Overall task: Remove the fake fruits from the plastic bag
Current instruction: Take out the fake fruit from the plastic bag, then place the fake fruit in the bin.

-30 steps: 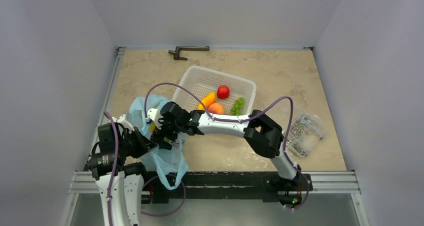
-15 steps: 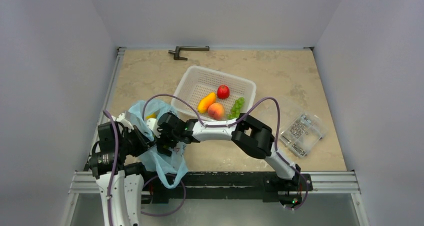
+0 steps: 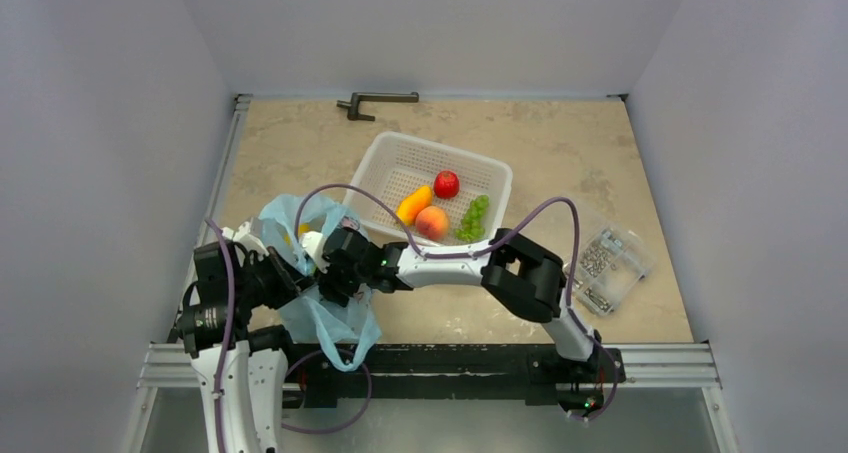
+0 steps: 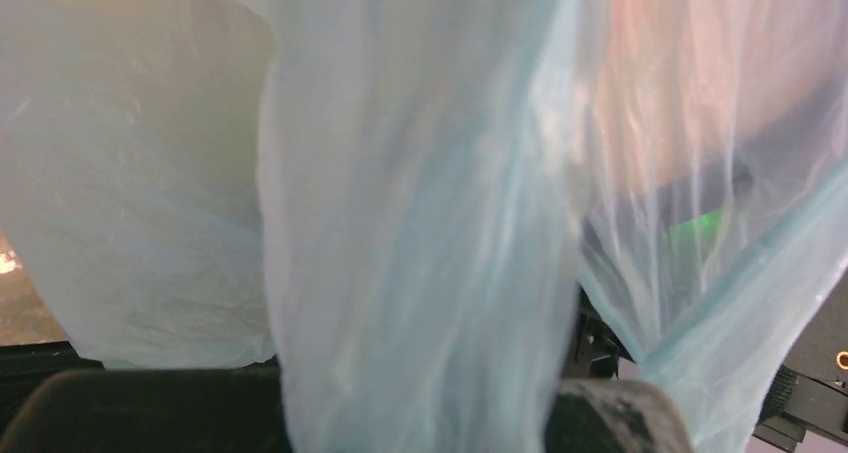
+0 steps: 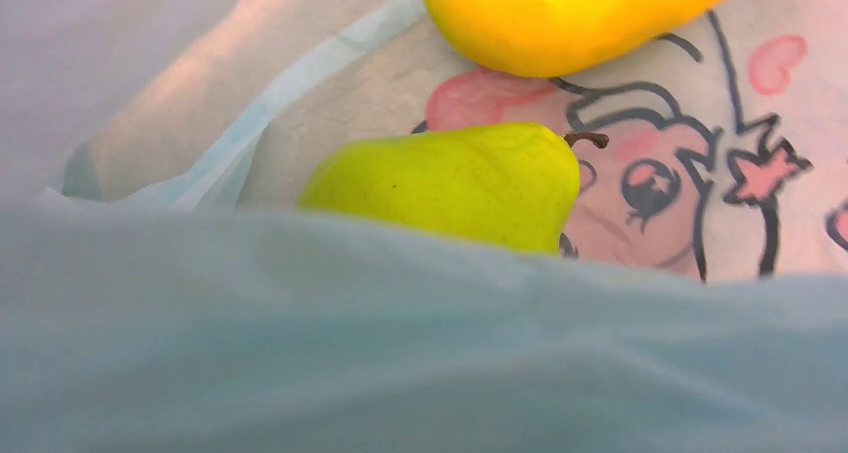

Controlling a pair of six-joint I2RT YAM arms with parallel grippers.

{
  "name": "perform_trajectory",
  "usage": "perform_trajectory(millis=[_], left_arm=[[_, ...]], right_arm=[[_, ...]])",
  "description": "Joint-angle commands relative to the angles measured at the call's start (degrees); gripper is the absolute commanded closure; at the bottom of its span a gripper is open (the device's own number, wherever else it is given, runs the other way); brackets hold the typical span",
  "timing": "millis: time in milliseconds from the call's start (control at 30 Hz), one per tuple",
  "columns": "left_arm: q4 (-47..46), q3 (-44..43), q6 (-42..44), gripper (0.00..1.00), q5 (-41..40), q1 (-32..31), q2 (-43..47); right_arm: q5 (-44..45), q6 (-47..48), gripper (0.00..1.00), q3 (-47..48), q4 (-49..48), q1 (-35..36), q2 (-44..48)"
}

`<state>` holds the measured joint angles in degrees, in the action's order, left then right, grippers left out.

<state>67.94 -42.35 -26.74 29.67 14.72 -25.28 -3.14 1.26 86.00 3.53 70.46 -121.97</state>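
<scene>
The light blue plastic bag stands bunched at the near left. My left gripper is shut on its film, which runs between the dark fingers in the left wrist view. My right gripper reaches into the bag's mouth. A fold of bag film hides its fingers in the right wrist view. Inside the bag lie a green fruit and a yellow oblong fruit on the pink cartoon print. An orange-yellow fruit, a peach and a grape bunch lie in the white basket.
A small red fruit also sits in the basket. A clear box of metal parts lies at the right. A dark metal handle rests by the back wall. Walls close in on the left, right and back.
My right gripper has gone a little deeper into the bag's mouth and its elbow has shifted. The bag's rim has puffed up around it. The left arm has stayed put.
</scene>
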Motion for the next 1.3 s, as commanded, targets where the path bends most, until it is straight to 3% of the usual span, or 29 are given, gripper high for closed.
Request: perform_trajectory(millis=[0, 300, 400, 633, 833, 1133, 1267], left_arm=[[-1.02, -0.18, 0.13, 1.0, -1.55, 0.57, -0.29], [-0.4, -0.58, 0.02, 1.0, -2.73, 0.57, 1.35], [-0.1, -0.8, -0.06, 1.0, -3.39, 0.55, 1.98], [-0.22, -0.72, -0.28, 1.0, -3.57, 0.57, 1.43], [0.1, -1.14, 0.1, 1.0, -3.72, 0.57, 1.1], [3.34, -4.7, 1.97, 1.0, -8.44, 0.52, -1.59], [2.38, -3.48, 1.33, 1.0, -8.23, 0.48, -1.75]], right_arm=[[5.35, -3.04, 0.71, -2.14, -7.87, 0.03, 8.67], [13.41, -6.2, 0.86, -6.68, -10.11, -1.0, 14.11], [12.43, -9.06, 0.91, -7.94, -10.15, -2.48, 15.87], [5.13, -9.83, 0.92, -11.8, -12.06, -3.14, 21.6], [4.88, -8.8, 0.94, -16.87, -12.24, -3.14, 29.78], [17.38, -4.81, 0.94, -26.59, -14.91, -3.21, 45.18], [23.58, -3.88, 0.93, -29.37, -17.31, -5.7, 47.81]])
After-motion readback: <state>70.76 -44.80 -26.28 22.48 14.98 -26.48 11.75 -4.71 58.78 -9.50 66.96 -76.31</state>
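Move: My right hand already grips the green pear inside the bag. The white basket's middle, where the pear is going, is about 21 cm ahead and 23 cm to my right, nearly level. The yellow fruit still in the bag is some 8 cm ahead and 1 cm left; in the basket, the peach is roughly 13 cm ahead and 24 cm right. From my left hand, the basket is about 26 cm ahead, 23 cm right and 13 cm below. I keep my grip on the pear and lift it out of the bag, easing right and a little forward, then rising steeply, then going right and up together, some 23 cm up and 13 cm right in all, towards the basket. Meanwhile I swing my fingers up from down-left by about 30 degrees and turn them clockwise. My left hand stays shut on the bag's rim, tugged slightly right and up, then drifting back left. ##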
